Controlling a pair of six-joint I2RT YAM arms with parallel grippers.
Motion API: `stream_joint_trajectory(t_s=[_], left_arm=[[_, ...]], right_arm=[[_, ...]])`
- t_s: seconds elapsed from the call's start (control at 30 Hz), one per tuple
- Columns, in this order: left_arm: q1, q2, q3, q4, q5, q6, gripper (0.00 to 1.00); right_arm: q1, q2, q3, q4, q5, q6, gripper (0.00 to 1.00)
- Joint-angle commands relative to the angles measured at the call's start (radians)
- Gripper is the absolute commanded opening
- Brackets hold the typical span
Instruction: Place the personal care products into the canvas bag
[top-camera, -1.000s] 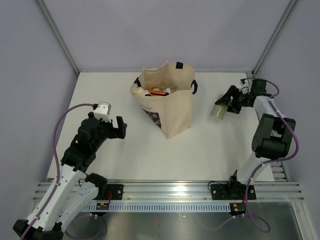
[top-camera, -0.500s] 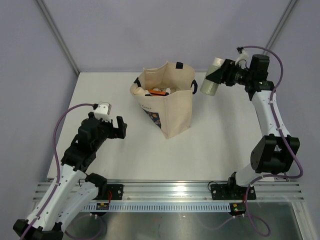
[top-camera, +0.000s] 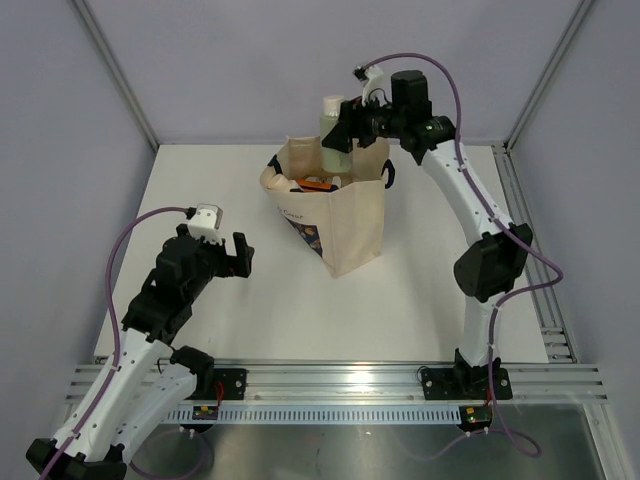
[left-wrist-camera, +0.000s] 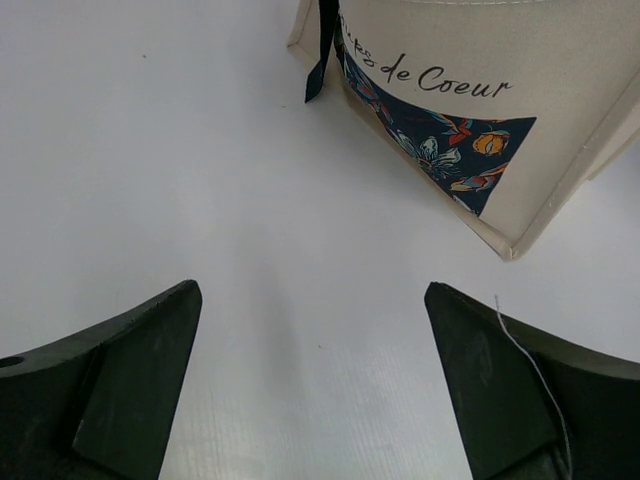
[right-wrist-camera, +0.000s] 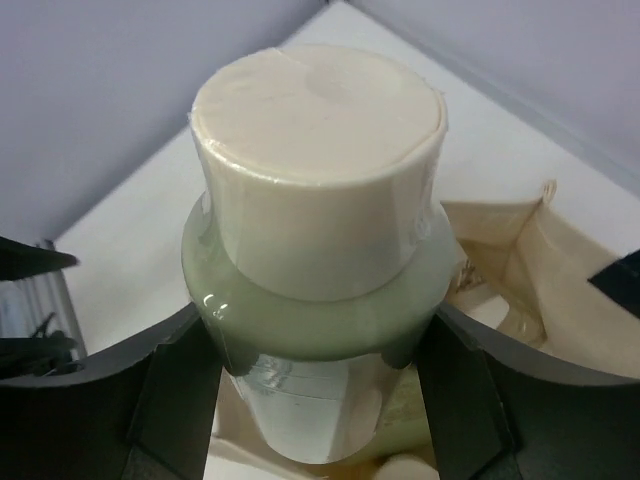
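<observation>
The canvas bag (top-camera: 345, 215) stands upright mid-table, its dark flower print (left-wrist-camera: 440, 150) facing my left arm. Above its open mouth my right gripper (top-camera: 343, 128) is shut on a sage-green bottle (top-camera: 333, 130) with a white cap (right-wrist-camera: 318, 165); both fingers (right-wrist-camera: 170, 400) press the bottle's sides, cap pointing up. Inside the bag lie other products, one with orange on it (top-camera: 318, 184). My left gripper (top-camera: 240, 256) hangs open over bare table left of the bag, nothing between its fingers (left-wrist-camera: 130, 380).
The white table (top-camera: 220, 190) is walled by grey panels with metal corner posts (top-camera: 115, 75). The bag's black strap handle (top-camera: 390, 172) hangs on its right side. A rail (top-camera: 340, 380) runs along the near edge.
My right arm has swung the green bottle from the table's far right, up and leftward, to above the bag's mouth. The left arm has not moved.
</observation>
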Motion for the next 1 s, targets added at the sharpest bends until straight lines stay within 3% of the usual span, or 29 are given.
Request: stream_joint_trajectory(t_s=[0.0,0.13,0.23,0.27,0.33,0.63,0.7,0.97], left_arm=[[0.002,-0.006,-0.004,0.055,0.005,0.015,0.99],[0.002,-0.004,-0.004,0.058,0.016,0.015,0.99],[0.002,-0.007,-0.004,0.058,0.021,0.015,0.99],[0.002,-0.01,-0.003,0.058,0.021,0.015,0.99],[0.002,-0.015,-0.004,0.058,0.021,0.015,0.99],[0.002,-0.023,-0.006,0.059,0.022,0.015,0.99],[0.002,-0.024,-0.006,0.059,0.025,0.015,0.99],[0.002,-0.026,-0.007,0.059,0.028,0.015,0.99]], right_arm=[[0.022,0.013,0.022,-0.038,0.11,-0.125,0.11],[0.024,0.01,-0.014,-0.093,0.134,-0.22,0.29],[0.027,-0.004,-0.044,-0.141,0.145,-0.306,0.62],[0.027,-0.007,-0.057,-0.15,0.154,-0.324,0.82],[0.027,-0.017,-0.055,-0.185,0.174,-0.345,0.99],[0.021,-0.197,-0.176,-0.155,0.32,-0.348,0.99],[0.011,-0.237,-0.211,-0.139,0.431,-0.305,0.99],[-0.15,-0.641,-0.65,-0.012,0.599,-0.181,1.0]])
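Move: The green bottle hangs cap-up in the right fingers, already over the canvas bag. The bag's mouth lies about 9 cm below that hand, some 3 cm nearer the base and 3 cm to the left. Deeper in the bag, the orange bottle sits roughly 3 cm back, 6 cm left and 19 cm below. From the left hand, which is idle, the mouth is about 19 cm ahead, 22 cm to the right and 5 cm higher. The right hand lets go of the green bottle in the bag: it sinks quickly by about 12 cm into the mouth, dipping its fingertips some 20 degrees, and spreads its fingers wide at the bottom. Then, empty and open, it climbs about 9 cm and swings right and somewhat back, away from the bag's middle past its right rim, turning clockwise. ##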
